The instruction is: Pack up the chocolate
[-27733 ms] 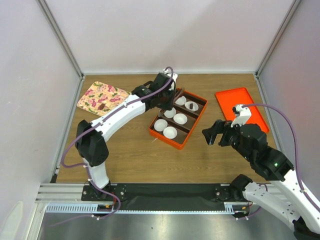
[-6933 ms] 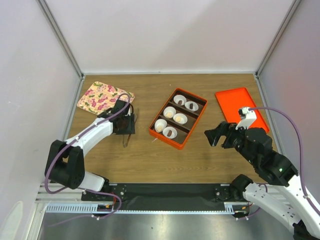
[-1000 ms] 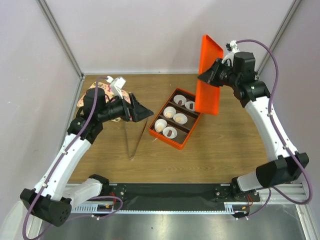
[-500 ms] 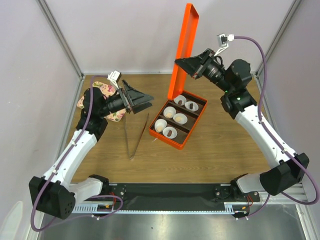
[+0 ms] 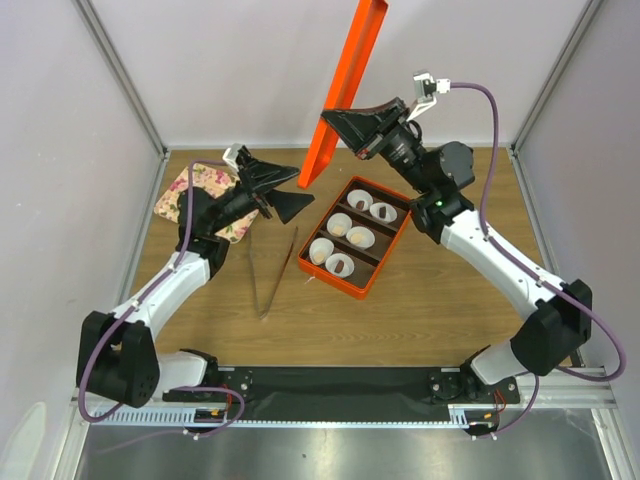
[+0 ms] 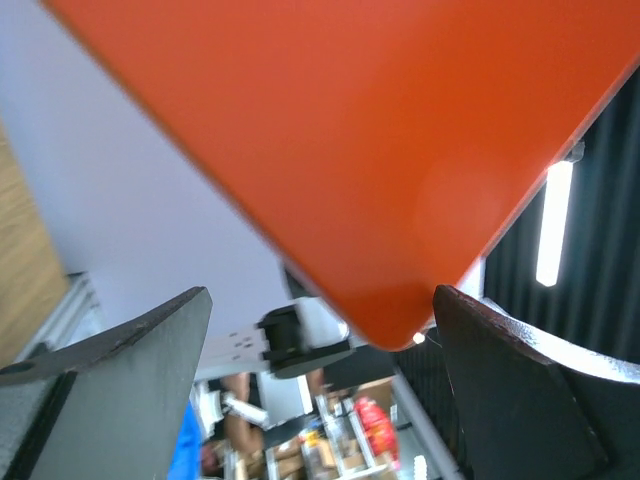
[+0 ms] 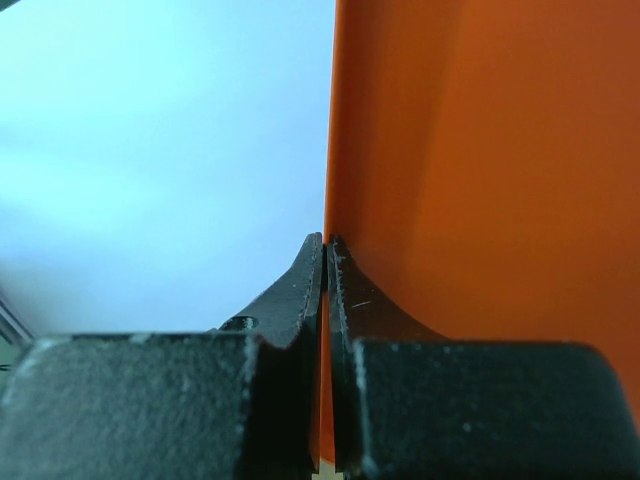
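Note:
Small pieces of chocolate sit in white paper cups inside the orange divided box (image 5: pixel 395 231): a pale one (image 5: pixel 340 228) and a dark one (image 5: pixel 384 213) among them. My right gripper (image 5: pixel 337 118) (image 7: pixel 326 241) is shut on the edge of the flat orange lid (image 5: pixel 352 70) (image 7: pixel 480 180), which it holds high and tilted above the table. My left gripper (image 5: pixel 289 190) (image 6: pixel 322 300) is open and raised. The lid's (image 6: pixel 380 150) lower corner lies between its wide-spread fingers; I cannot tell whether they touch it.
Metal tongs (image 5: pixel 270 275) lie on the wooden table left of the box. A floral mat (image 5: pixel 200 190) lies at the back left, partly behind the left arm. White walls close in the table on three sides.
The right arm has swung the lid further left and tipped it, so its lower corner points down-left. The left gripper has risen and is now open at that corner.

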{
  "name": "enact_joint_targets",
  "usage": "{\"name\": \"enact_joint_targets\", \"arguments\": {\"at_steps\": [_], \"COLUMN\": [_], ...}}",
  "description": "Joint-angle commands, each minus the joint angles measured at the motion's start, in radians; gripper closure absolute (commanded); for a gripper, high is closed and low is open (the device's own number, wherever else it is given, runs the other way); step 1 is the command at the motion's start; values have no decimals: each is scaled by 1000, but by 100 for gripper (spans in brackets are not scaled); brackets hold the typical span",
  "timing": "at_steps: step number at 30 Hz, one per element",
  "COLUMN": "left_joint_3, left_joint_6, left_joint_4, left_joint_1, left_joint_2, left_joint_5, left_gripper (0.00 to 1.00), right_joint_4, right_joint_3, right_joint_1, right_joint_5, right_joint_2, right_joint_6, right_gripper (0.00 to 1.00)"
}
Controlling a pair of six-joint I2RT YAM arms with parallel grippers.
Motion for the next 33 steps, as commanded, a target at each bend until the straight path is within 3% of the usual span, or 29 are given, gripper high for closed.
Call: {"name": "enact_joint_targets", "arguments": {"at_steps": [1,6,24,33], "left_joint_3": [-37,-73,-59,-56], "left_joint_6": [-163,-274,-383,-449], "left_joint_4": [181,327,425,571], "left_joint_1": [7,7,-17,-20], "left_joint_2": [5,51,106,159], "left_joint_5": [-60,-132,-238,-287], "left_gripper": [0,0,2,26], "right_joint_4": [174,261,474,507], "right_joint_3": [9,-54,-244,-370], "right_joint_1": [13,19,28,-7], "right_joint_5": [37,56,114,90], "right_joint_2": [6,1,-15,-55], "right_joint_6": [-38,-6,60,109], "right_gripper": [100,100,100,100]}}
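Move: The left hand's open fingers, pointing mainly right, already straddle the near corner of the upended orange lid, which lies about 3 cm right, level fore and aft, and 3 cm above. The orange box with the cups lies about 8 cm ahead, 11 cm right and 35 cm below the left hand. From the right hand, holding the lid's edge, the left gripper is some 3 cm back, 5 cm left and 15 cm below; the box is about 5 cm ahead, 6 cm right and 50 cm below. Forward by about 4.5 cm, sinking slightly and turning some 10 degrees, the left hand brings the lid's near corner deeper between its fingers and towards the end starts closing them, one from above and one from below. Meanwhile the right hand keeps its pinch on the lid's edge, lowering it about 5 cm, then easing a little right and rolling slightly. ##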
